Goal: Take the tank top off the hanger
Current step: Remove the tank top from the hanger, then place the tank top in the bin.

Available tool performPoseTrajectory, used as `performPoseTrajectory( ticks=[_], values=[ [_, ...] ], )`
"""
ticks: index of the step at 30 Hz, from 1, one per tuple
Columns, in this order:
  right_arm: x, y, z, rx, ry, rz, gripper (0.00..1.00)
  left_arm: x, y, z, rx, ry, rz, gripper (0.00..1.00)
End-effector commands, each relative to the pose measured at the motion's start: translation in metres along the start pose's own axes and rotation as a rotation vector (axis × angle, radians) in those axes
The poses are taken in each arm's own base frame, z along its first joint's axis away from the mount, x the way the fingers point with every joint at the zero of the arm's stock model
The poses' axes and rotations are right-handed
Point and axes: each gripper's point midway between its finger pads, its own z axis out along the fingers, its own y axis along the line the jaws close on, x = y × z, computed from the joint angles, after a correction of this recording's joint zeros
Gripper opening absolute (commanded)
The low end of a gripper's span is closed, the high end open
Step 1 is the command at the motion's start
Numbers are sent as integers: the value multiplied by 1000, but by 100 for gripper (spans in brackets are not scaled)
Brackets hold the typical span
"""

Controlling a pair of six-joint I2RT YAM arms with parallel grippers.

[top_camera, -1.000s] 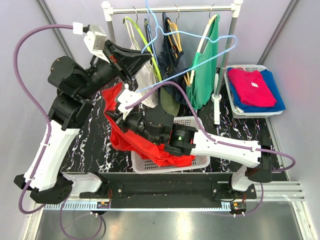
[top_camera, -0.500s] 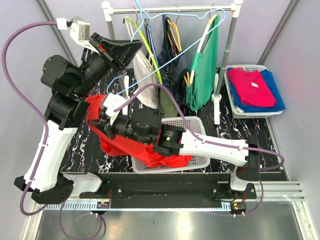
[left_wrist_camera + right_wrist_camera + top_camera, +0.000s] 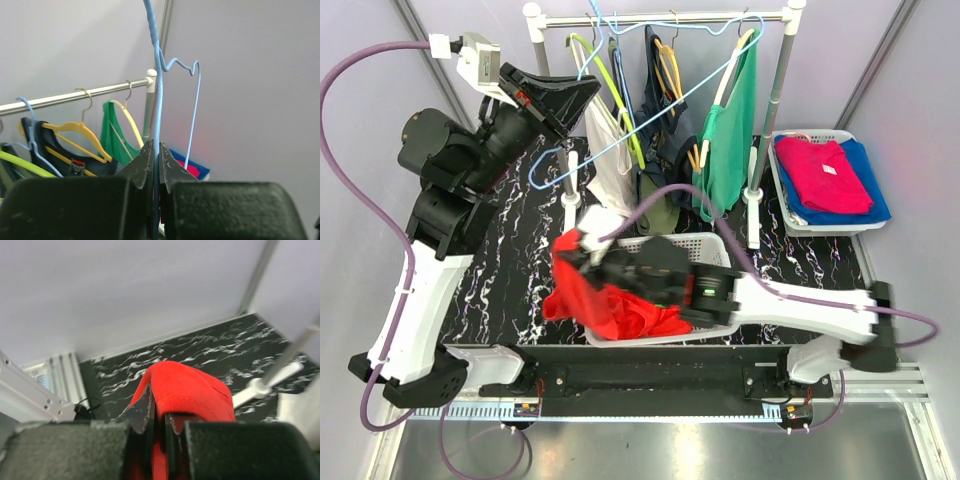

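Note:
The red tank top is off the hanger and hangs bunched from my right gripper over the left end of a white basket. In the right wrist view the jaws are shut on a fold of that red cloth. The bare blue wire hanger is raised at the upper left, slanting up toward the clothes rail. My left gripper holds it. The left wrist view shows those jaws pinched on the hanger's wire, its hook free in the air.
A clothes rail at the back carries white, navy and green garments on coloured hangers. One of its white feet stands beside the basket. A second basket at the right holds folded red and blue clothes.
My right gripper has pulled the red tank top right and toward the front, clear of the hanger, to the basket. The left arm lifted the bare hanger up and left, and is still moving slowly.

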Motion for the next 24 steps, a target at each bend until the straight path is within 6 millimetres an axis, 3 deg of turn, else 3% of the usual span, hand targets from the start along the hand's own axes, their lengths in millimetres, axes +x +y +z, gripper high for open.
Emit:
performPoseTrajectory(
  ticks=[1, 2, 4, 5, 8, 10, 11, 12, 14, 15, 24],
  values=[
    [-81, -53, -79, 178, -181, 26, 4, -36, 0, -21, -44, -82, 199, 0],
    [-91, -62, -101, 198, -202, 36, 5, -36, 5, -24, -69, -81, 235, 0],
    [-81, -75, -119, 249, -177, 30, 5, -31, 11, -32, -102, -59, 267, 0],
    [-90, -81, -135, 264, -202, 41, 6, -27, 14, -35, -116, -46, 278, 0],
    [-75, -91, -152, 300, -149, 36, 6, -15, 26, -53, -179, -1, 337, 0],
    [-62, -91, -153, 305, -112, 38, 6, 6, 41, -62, -234, 55, 365, 0],
    [-60, -91, -154, 306, -107, 41, 6, 2, 41, -73, -249, 48, 401, 0],
    [-52, -91, -152, 309, -90, 40, 6, 18, 49, -77, -272, 86, 406, 0],
    [-40, -90, -147, 313, -58, 29, 5, 15, 53, -93, -313, 85, 448, 0],
    [-31, -90, -145, 323, -38, 22, 5, 24, 56, -98, -323, 109, 455, 0],
    [58, -93, -136, 379, 131, 91, 5, 10, 72, -164, -512, 99, 589, 0]
  ],
)
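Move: The basket the tank top is bound for has its middle some 18 cm to the right of the right hand, about 5 cm ahead and 33 cm below. The held tank top's middle hangs roughly 8 cm right, 2 cm back and 25 cm below that hand; a white top on the rack is about 27 cm ahead, 7 cm right, 12 cm lower. From the left hand, holding the bare blue hanger, the basket is about 12 cm right, 6 cm back, 57 cm below. The tank top, still pinched in the shut right fingers, is swung right about 19 cm and lifted some 10 cm over the basket, then lowered about 15 cm as the hand drifts a little back left. The left hand keeps its grip on the hanger and carries it left and down, away from the tank top, turning about 30 degrees counter-clockwise. ##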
